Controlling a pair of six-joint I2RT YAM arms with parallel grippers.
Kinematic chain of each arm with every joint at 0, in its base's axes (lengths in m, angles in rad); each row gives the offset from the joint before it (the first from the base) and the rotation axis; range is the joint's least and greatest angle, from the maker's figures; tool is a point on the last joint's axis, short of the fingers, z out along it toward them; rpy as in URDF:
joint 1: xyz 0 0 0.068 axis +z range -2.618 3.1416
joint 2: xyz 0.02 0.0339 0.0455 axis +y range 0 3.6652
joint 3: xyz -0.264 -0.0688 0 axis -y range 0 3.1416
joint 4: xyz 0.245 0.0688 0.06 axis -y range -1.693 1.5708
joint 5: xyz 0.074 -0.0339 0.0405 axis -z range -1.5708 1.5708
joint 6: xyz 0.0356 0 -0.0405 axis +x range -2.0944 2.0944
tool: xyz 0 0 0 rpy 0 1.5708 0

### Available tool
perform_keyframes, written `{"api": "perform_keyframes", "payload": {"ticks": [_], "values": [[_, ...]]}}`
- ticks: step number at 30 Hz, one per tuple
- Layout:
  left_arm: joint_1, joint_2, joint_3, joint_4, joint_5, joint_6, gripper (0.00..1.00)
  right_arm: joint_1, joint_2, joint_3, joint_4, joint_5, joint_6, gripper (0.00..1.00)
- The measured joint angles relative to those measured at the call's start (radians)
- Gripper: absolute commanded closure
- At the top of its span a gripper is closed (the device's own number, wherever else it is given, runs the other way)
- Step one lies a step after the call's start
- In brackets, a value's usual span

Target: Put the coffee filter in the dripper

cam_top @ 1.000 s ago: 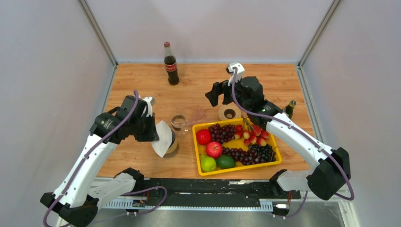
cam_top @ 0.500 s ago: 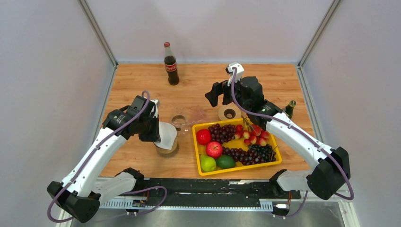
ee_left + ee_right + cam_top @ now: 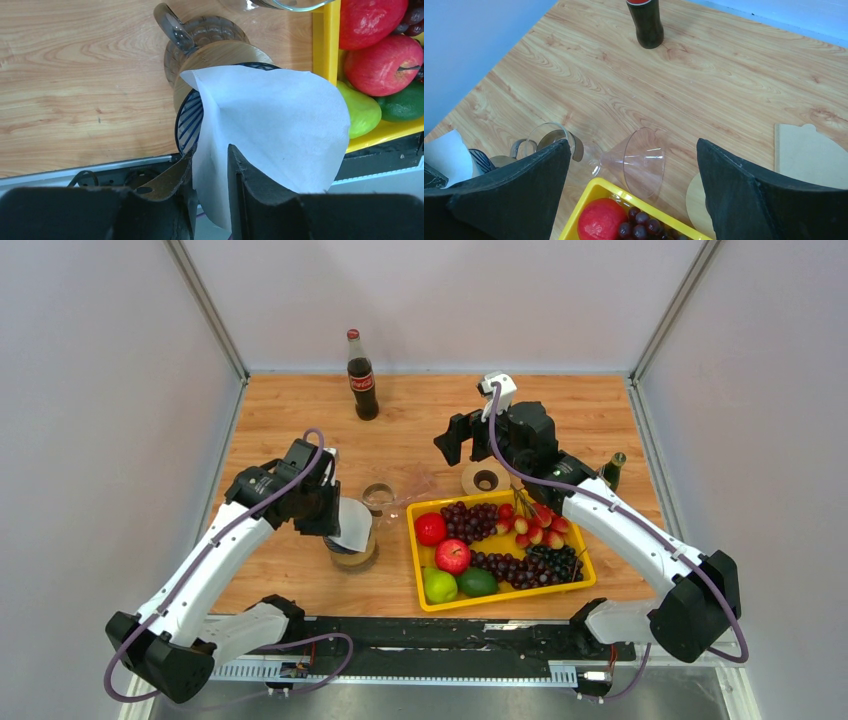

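Observation:
The white paper coffee filter point(image 3: 270, 125) lies tilted against the top of the dripper point(image 3: 187, 117), a blue-striped cone in a wooden collar. Its point sits at the dripper's mouth and its wide end still reaches back between the fingers of my left gripper point(image 3: 211, 150), whose jaws are parted a little around the paper. From above, the filter point(image 3: 352, 525) covers the dripper point(image 3: 354, 554), with the left gripper point(image 3: 335, 523) just to its left. My right gripper point(image 3: 632, 145) hangs wide open and empty over the back of the table point(image 3: 450, 445).
A glass mug point(image 3: 378, 498) and a tipped clear plastic funnel point(image 3: 644, 160) lie just behind the dripper. The yellow tray point(image 3: 510, 597) of fruit is to its right. A cola bottle point(image 3: 361, 378), a brown filter stack point(image 3: 809, 155) and a small green bottle point(image 3: 612, 470) stand further back.
My left gripper has lowered, bringing the filter down onto the dripper, and its jaws have parted. The right arm has not moved.

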Motion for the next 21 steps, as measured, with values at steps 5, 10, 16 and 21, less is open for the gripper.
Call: {"api": "perform_keyframes", "payload": {"ticks": [5,10,16,21], "values": [[0.0,-0.001,0.006,-0.002,-0.011,0.0,0.56,0.0,0.0,0.0,0.0,0.002,0.0,0.0],[0.0,-0.022,0.056,-0.002,-0.01,0.001,0.45,0.0,0.0,0.0,0.0,0.003,0.0,0.0],[0.0,-0.061,0.158,-0.021,-0.005,0.008,0.4,0.0,0.0,0.0,0.0,0.003,0.0,0.0],[0.0,-0.082,0.243,-0.014,-0.003,0.011,0.4,0.0,0.0,0.0,0.0,0.007,0.0,0.0]]}}
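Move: The left hand is low over the dripper, with the white filter's left edge between its already parting fingers. The dripper's middle lies about 4 cm to the right, 1 cm ahead and 4 cm below. The glass stands roughly 9 cm ahead and 9 cm right, and the yellow tray's middle some 34 cm right and 1 cm back, both about 12 cm lower. From the idle right hand, the dripper is around 24 cm left, 17 cm back and 13 cm down. Left fingers open wider and the hand rises about 9 cm clear of the filter, fingers tipping forward some 15 degrees. ##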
